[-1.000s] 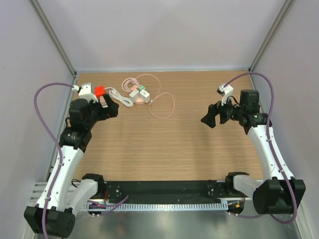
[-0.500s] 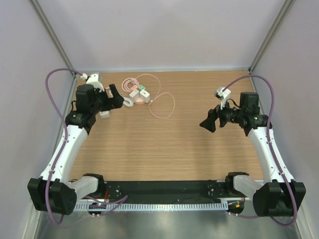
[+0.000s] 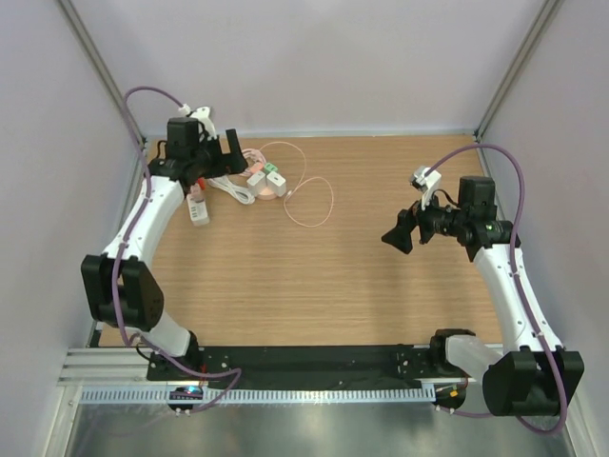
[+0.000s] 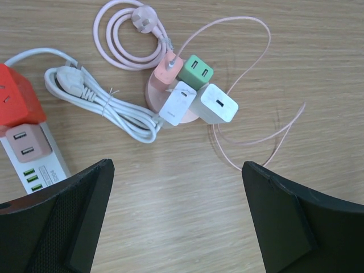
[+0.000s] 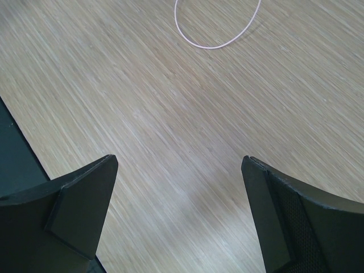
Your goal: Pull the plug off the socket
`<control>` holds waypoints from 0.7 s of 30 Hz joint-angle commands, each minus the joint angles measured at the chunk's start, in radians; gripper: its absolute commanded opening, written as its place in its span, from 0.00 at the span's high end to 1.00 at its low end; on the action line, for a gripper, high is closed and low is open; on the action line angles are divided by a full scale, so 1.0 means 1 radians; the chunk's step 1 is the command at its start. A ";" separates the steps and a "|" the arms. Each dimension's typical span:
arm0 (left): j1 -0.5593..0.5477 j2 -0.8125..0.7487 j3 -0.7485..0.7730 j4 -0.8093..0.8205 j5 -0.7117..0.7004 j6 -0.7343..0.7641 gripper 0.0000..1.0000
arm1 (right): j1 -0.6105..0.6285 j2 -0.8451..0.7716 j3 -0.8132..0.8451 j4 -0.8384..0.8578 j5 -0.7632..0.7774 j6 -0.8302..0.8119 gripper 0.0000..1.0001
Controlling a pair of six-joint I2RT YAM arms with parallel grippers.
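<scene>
A round pink socket (image 4: 154, 94) lies at the back left of the table, also visible from above (image 3: 271, 189). Plugged into it are a pink plug (image 4: 168, 66), a green charger (image 4: 195, 71) and two white chargers (image 4: 177, 103) (image 4: 214, 103). My left gripper (image 4: 177, 168) hovers open just short of this cluster, nothing between its fingers; from above it sits left of the socket (image 3: 225, 156). My right gripper (image 3: 400, 231) hangs open over bare wood at the right, far from the socket, and its own view (image 5: 179, 162) shows mostly table, with part of a thin pink cable.
A white power strip (image 4: 34, 162) carrying a red cube adapter (image 4: 17, 102) lies left of the socket, with a bundled white cord (image 4: 105, 108) between them. A coiled pink cord (image 4: 122, 40) and a thin pink cable loop (image 3: 314, 205) lie around the socket. Walls close in at back and sides.
My left arm has swung from the left edge toward the back, bringing its open gripper over the power strip and close to the socket. The right arm has barely shifted.
</scene>
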 commanded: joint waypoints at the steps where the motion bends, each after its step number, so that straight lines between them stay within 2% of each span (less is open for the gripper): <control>1: -0.001 0.063 0.091 -0.066 -0.019 0.048 0.00 | -0.004 -0.024 0.006 0.015 -0.024 -0.018 0.00; 5: -0.018 0.185 0.249 -0.126 -0.070 0.083 0.00 | -0.004 -0.039 0.006 0.013 -0.026 -0.017 0.00; 10: -0.056 0.356 0.412 -0.276 -0.090 0.161 0.00 | -0.004 -0.039 0.009 0.008 -0.029 -0.015 0.00; 18: -0.132 0.423 0.417 -0.303 -0.226 0.251 0.01 | -0.004 -0.039 0.015 0.001 -0.032 -0.014 0.00; 21: -0.142 0.447 0.427 -0.306 -0.251 0.261 0.05 | -0.003 -0.041 0.016 0.001 -0.031 -0.014 0.00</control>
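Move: The white HONOR plug on the round pink socket is about 7 cm ahead of my left hand, 5 cm to its right and 14 cm below it. From that plug, the pink plug is some 4 cm farther out, the green one 3 cm farther out and 4 cm right, and the other white plug about 5 cm right and level. The coiled white cable lies 7 cm left of it and 1 cm farther out. From my right hand the HONOR plug is roughly 22 cm ahead, 36 cm left and 12 cm lower. I bring my left hand down about 9 cm towards the white HONOR plug, first reaching forward some 6 cm, then easing back 2 cm as the descent steepens and I drift 3 cm right. Meanwhile I tip the fingers about 15 degrees further down and roll the hand's left side up some 20 degrees. The fingers stay wide open, touching nothing yet. ##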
